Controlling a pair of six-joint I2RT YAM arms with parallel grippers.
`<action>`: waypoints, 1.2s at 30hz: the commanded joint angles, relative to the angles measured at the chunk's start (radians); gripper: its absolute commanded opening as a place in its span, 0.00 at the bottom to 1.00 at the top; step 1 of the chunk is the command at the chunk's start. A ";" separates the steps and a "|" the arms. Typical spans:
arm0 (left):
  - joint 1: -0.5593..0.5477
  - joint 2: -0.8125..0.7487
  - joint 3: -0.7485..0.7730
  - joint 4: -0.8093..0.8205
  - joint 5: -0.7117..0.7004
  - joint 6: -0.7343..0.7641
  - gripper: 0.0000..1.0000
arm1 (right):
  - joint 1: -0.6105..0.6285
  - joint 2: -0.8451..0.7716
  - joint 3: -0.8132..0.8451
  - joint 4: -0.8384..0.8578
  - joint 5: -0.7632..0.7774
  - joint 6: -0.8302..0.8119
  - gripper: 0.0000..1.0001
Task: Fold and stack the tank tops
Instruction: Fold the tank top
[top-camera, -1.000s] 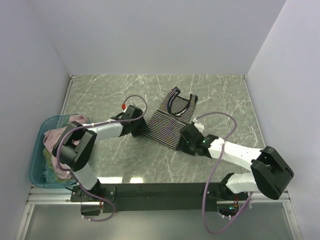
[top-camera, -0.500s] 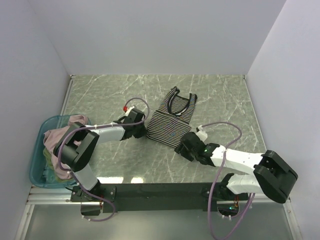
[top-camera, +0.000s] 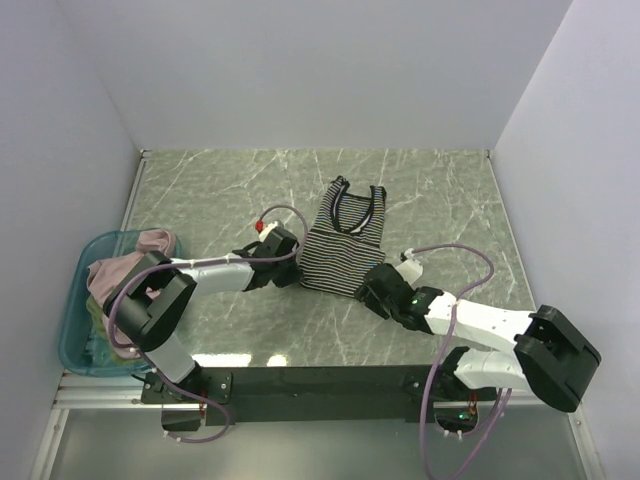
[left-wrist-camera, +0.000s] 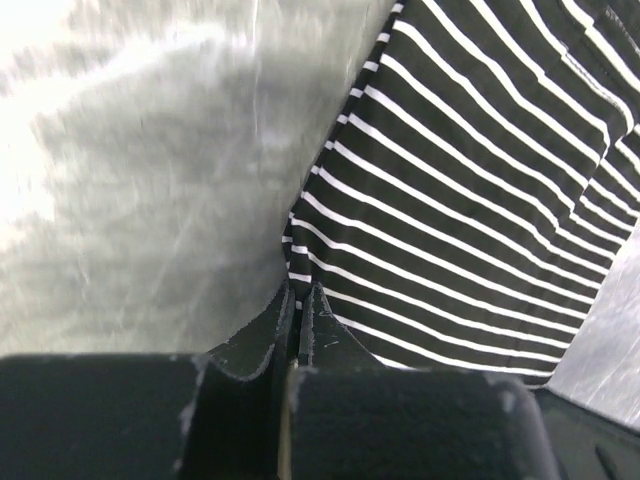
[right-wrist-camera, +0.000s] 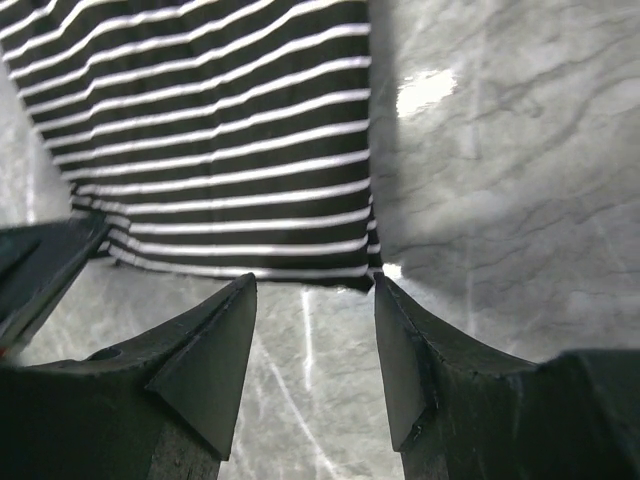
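Note:
A black-and-white striped tank top (top-camera: 345, 245) lies flat mid-table, neck toward the far wall. My left gripper (top-camera: 291, 272) sits low at its lower left corner. In the left wrist view that gripper (left-wrist-camera: 301, 293) is shut, with the striped hem (left-wrist-camera: 470, 200) pinched between its tips. My right gripper (top-camera: 369, 291) rests by the lower right corner. It stands open (right-wrist-camera: 312, 287), nothing between its fingers, and the striped hem (right-wrist-camera: 220, 130) lies just ahead of the tips. Dusty pink tank tops (top-camera: 128, 268) and a pale green one (top-camera: 93, 322) sit heaped in the tub.
The teal plastic tub (top-camera: 72, 305) stands at the table's left edge, beside the left arm's base. White walls close in the marble table on the left, far and right sides. Purple cables loop off both arms.
My left gripper has slid right along the hem and shut on the striped top's corner. My right gripper has turned a little in place, still open. The top has shifted slightly.

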 joint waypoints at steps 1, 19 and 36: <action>-0.021 -0.004 -0.055 -0.196 0.002 0.000 0.01 | 0.005 0.017 0.015 -0.028 0.068 0.019 0.58; -0.055 -0.065 -0.087 -0.203 0.035 -0.005 0.01 | 0.009 0.105 0.020 -0.028 0.006 -0.058 0.33; -0.205 -0.408 -0.185 -0.431 0.066 -0.035 0.01 | 0.285 -0.113 0.129 -0.415 -0.064 -0.058 0.02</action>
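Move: The left hand already holds the left corner of the tank top's hem; the table's front edge lies some 21 cm straight back from it, about 1 cm lower, and the hem's right corner about 14 cm right and 3 cm back. For the open right hand, that right corner is practically level fore and aft, 1 cm right and 2 cm below. From the right hand, the neckline's bottom lies about 15 cm ahead and 3 cm left, the left strap's end some 26 cm ahead and 5 cm left. Straight down about 2 cm goes the right hand, closing its fingers on the hem's right corner, while the left, still pinching its corner, eases back a few centimetres. Then both draw the tank top back faster towards the table's front edge, the left about 12 cm in all, the right about 8; the left wrist turns slightly clockwise, the right counter-clockwise. ##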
